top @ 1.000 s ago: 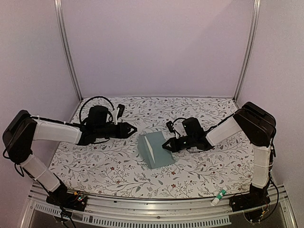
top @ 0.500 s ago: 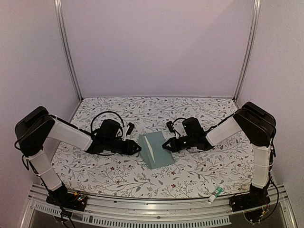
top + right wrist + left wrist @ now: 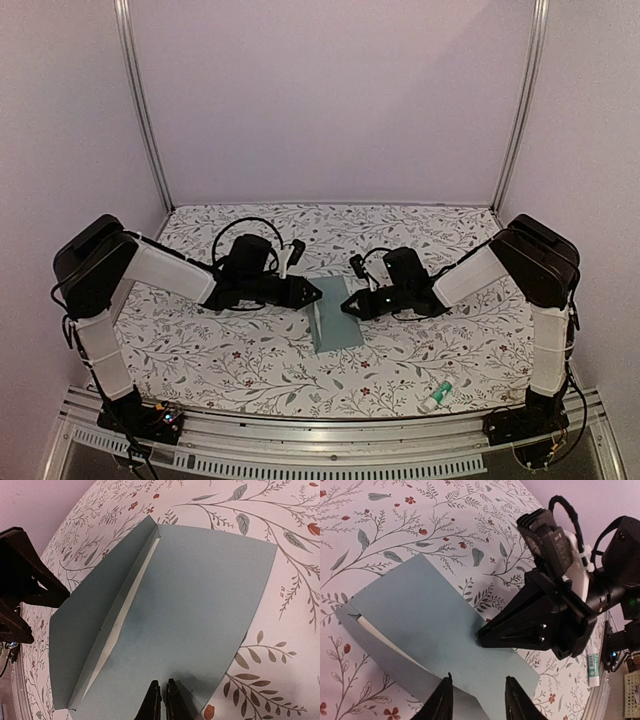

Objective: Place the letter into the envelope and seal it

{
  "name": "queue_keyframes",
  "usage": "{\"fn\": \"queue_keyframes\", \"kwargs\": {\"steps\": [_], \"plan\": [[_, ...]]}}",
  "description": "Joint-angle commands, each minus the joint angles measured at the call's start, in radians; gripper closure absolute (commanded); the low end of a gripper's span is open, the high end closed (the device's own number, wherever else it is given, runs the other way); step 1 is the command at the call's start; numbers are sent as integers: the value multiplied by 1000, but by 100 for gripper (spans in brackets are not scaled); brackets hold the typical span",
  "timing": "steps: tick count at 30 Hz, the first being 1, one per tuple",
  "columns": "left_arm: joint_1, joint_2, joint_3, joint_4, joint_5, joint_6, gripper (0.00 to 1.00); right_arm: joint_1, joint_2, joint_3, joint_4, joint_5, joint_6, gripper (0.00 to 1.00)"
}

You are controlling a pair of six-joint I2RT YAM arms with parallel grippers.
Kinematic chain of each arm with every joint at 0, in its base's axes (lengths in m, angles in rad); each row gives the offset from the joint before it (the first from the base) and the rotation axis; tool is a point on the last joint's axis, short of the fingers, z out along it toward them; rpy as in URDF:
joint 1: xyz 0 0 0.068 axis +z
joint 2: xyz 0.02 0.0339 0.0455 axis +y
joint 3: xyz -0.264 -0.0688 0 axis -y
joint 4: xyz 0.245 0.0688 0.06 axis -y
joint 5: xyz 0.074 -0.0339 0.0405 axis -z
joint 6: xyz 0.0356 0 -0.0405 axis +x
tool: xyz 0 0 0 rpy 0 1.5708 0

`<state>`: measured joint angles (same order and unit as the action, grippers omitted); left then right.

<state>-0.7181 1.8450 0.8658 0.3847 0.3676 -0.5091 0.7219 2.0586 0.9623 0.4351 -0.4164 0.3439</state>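
The pale teal envelope [image 3: 335, 318] lies on the floral table, its flap [image 3: 95, 615] half raised along the left side. A whitish strip [image 3: 125, 615] shows in its mouth; I cannot tell whether that is the letter, which is otherwise hidden. My right gripper [image 3: 162, 687] is shut, with its tips resting on the envelope's body [image 3: 420, 615] near the right edge. My left gripper [image 3: 479, 692] is open, its jaws apart over the flap's edge with nothing between them. The two grippers face each other across the envelope [image 3: 200, 595], left gripper [image 3: 315, 293] against right gripper [image 3: 348, 308].
A small white-and-green glue stick [image 3: 440, 392] lies near the table's front edge on the right, seen too in the left wrist view, where the glue stick [image 3: 592, 662] lies beside the right arm. Metal posts and lilac walls close in the table.
My left arm has swung right and forward until its gripper reached the envelope's flap, its jaws narrowing a little. The flap stands more upright. The glue stick has rolled slightly left. The right gripper stays put.
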Motion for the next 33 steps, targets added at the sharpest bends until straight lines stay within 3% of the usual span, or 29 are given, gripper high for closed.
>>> {"fn": "queue_keyframes", "kwargs": {"steps": [1,12,21,25,33], "plan": [[-16,62,57,29,32,6,65,7,53,-13,-86,30,-1,93],[-29,227,149,80,56,-9,65,6,56,-10,-84,30,7,94],[-30,255,142,33,-86,-11,70,8,15,-19,-77,-11,10,94],[-29,255,125,62,-68,-22,77,18,-22,-13,-62,-76,16,94],[-31,266,123,86,-56,-35,99,37,-50,18,-47,-137,36,94]]}}
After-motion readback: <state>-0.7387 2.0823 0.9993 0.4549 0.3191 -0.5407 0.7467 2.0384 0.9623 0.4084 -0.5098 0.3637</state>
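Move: The envelope's half-raised flap, on its left side, has its middle about 3 cm back and 1 cm to the left of the left hand, some 4 cm below it; the envelope body's middle is about 2 cm back, 4 cm right and 5 cm below. From the right hand, whose shut fingertips are on the body, the body's middle is 2 cm back and 1 cm left, the flap 3 cm back and 6 cm left, and the glue stick roughly 24 cm back and 15 cm right. The flap is folded over and down onto the envelope by the left hand, which goes right about 3 cm, sinks 5 cm and then edges forward, pressing on the flap near its free edge while its part-open fingers shut. The right hand keeps its fingertips on the body, then late on slides back some 2.5 cm and slightly left along the envelope. ##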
